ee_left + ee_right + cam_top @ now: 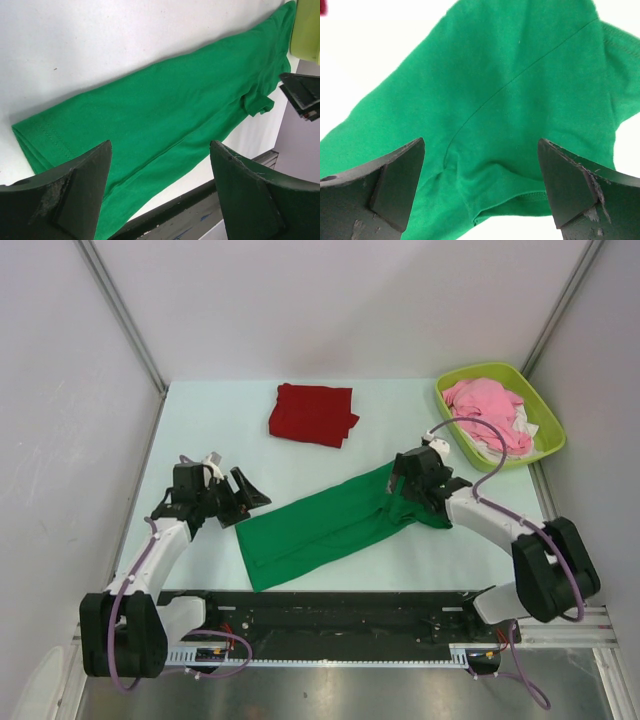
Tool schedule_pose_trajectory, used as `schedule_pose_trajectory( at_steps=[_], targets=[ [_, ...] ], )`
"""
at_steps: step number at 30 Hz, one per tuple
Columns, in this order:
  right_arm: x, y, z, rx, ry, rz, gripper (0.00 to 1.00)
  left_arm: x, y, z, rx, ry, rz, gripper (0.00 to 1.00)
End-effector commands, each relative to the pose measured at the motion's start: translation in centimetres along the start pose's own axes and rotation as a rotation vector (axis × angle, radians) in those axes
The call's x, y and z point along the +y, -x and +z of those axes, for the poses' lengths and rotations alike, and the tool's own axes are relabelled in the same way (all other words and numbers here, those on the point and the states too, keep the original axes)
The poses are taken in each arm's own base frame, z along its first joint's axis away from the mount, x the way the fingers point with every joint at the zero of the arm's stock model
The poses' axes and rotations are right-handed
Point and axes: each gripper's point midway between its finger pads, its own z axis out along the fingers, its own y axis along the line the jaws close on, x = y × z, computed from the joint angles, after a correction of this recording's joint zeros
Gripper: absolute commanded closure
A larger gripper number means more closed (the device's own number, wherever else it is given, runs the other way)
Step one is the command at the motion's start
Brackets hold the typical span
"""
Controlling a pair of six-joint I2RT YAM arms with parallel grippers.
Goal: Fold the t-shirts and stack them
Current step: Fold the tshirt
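Observation:
The green t-shirt (330, 525) lies as a long folded strip running diagonally across the near half of the table; its hem end is near left and its sleeve end to the right. The dark red t-shirt (312, 415) lies folded at the back centre. My left gripper (254, 497) hovers open just left of the hem end and holds nothing. In the left wrist view the green t-shirt (165, 110) stretches away beyond the open left gripper (160, 145). My right gripper (404, 490) stands open above the sleeve end. In the right wrist view the right gripper (481, 142) straddles the green t-shirt (510, 90) where it is bunched, without gripping it.
A lime-green basin (545, 410) at the back right holds a pink garment (485, 405) and a white cloth (522, 425). The table's black front rail (340, 610) runs along the near edge. Grey walls close in the left, back and right sides.

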Motion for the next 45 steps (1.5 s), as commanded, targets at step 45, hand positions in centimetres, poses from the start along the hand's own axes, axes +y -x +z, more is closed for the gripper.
schedule_pose_trajectory(
  at_steps=[45],
  targets=[
    [-12.3,-2.0,1.6,-0.002,-0.265,0.480,0.05,-1.1,1.2,0.5,-0.009,-0.061,0.029,0.15]
  ],
)
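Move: Back and to the right of the right hand lies the green t-shirt's near right corner, some 8 cm back, 13 cm to the right and about 7 cm below. A small loose flap on the shirt's near edge sits roughly 7 cm back and 3 cm to the right; the green basin's middle is about 21 cm ahead and 24 cm to the right. From the left hand, that corner is some 44 cm to the right, about level fore-and-aft and 9 cm below. Dipping about 5 cm and sweeping back low over the green shirt, drifting left, the open right hand then rises and swings some 14 cm right, past the shirt's right end. From there it sinks again, easing forward at the last, to bring its fingers around the near right corner; the wrist ends turned roughly 30 degrees clockwise. The fingers stay wide open; a grip on the cloth can't be seen. ##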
